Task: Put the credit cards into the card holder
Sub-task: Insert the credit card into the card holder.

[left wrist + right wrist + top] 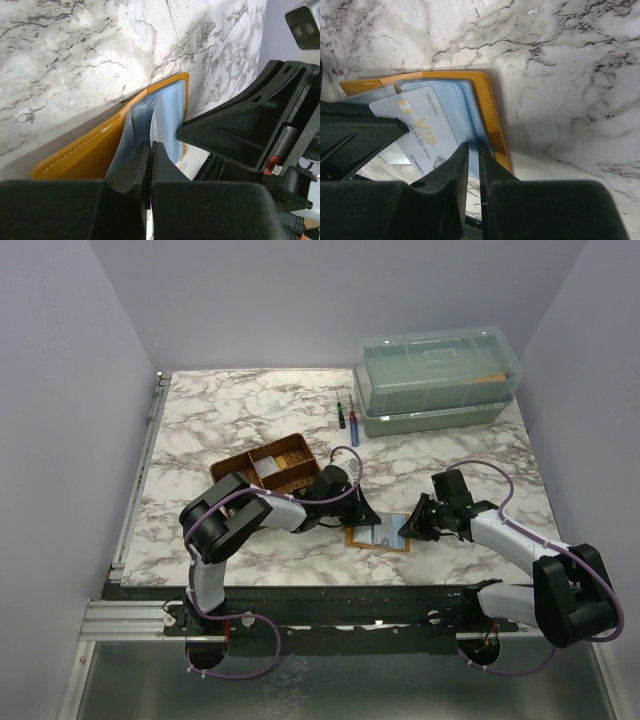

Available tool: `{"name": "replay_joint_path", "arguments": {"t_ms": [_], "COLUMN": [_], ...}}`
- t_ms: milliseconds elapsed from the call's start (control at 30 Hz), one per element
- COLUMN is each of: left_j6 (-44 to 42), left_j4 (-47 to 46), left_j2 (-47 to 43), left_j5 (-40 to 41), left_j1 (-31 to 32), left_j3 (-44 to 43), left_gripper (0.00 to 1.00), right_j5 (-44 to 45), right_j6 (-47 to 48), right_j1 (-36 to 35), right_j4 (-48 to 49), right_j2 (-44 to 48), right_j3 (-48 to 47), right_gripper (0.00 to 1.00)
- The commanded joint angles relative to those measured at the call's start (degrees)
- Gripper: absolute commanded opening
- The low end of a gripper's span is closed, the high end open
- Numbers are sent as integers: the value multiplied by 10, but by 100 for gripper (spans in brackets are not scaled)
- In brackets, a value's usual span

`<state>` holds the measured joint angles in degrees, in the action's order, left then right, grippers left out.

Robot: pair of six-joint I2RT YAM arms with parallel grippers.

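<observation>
The card holder [378, 536] lies open on the marble table between both arms, its mustard-orange cover [85, 155] [492, 115] underneath and its pale blue sleeves facing up. A whitish-blue credit card [422, 127] with gold "VIP" lettering rests on the sleeves. It shows only as a thin white edge [152, 127] in the left wrist view. My left gripper [360, 515] [151, 145] is shut on that card's edge. My right gripper [408, 528] [472, 146] comes in from the other side, jaws nearly together on the edge of a blue sleeve.
A brown compartment tray [240, 462] sits just behind the left gripper with a pale piece in one compartment. A clear lidded box [438, 380] stands at the back right. Two small tools [346, 420] lie to the left of it. The two grippers almost touch.
</observation>
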<state>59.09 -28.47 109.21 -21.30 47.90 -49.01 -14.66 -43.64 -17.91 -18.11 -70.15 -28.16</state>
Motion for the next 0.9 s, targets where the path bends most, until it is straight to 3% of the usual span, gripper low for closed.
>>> {"name": "replay_joint_path", "arguments": {"t_ms": [0, 400, 867], "left_j6": [-15, -91, -102], "left_j4": [-2, 188, 208], "left_j2": [17, -22, 27], "left_j5": [34, 79, 43], "left_j1": [12, 25, 74], "left_j3": [-9, -59, -144], "left_gripper": [0, 43, 50], "right_j5": [-2, 20, 8], "right_j6": [-3, 14, 11], "right_j1": [-1, -1, -1], "right_j4": [-7, -28, -27], "right_j2": [-1, -5, 11], "right_j3": [4, -8, -10], "right_gripper": [17, 17, 17]}}
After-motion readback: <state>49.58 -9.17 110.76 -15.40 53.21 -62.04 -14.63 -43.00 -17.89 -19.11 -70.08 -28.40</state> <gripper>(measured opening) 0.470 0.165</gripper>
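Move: I already have the credit card pinched by its left edge in my left hand, its middle some 2 cm to the right and 1 cm lower. The card holder's blue right-hand pocket centres about 2 cm right, 1 cm back and 2 cm below that hand. The holder's left flap lies roughly 5 cm left and 2 cm back of it, the wicker tray about 27 cm left and 12 cm ahead. From my right hand, the pocket's middle is some 3 cm left and 1 cm ahead, 1 cm down. I open my left fingers from their pinch to nearly half wide, letting go of the card's edge while dipping slightly. I roll that hand about 10 degrees, left side rising, then slide it nearly 3 cm to the right and a little back, over the pocket towards my right fingers, which stay still at the pocket's right side. ##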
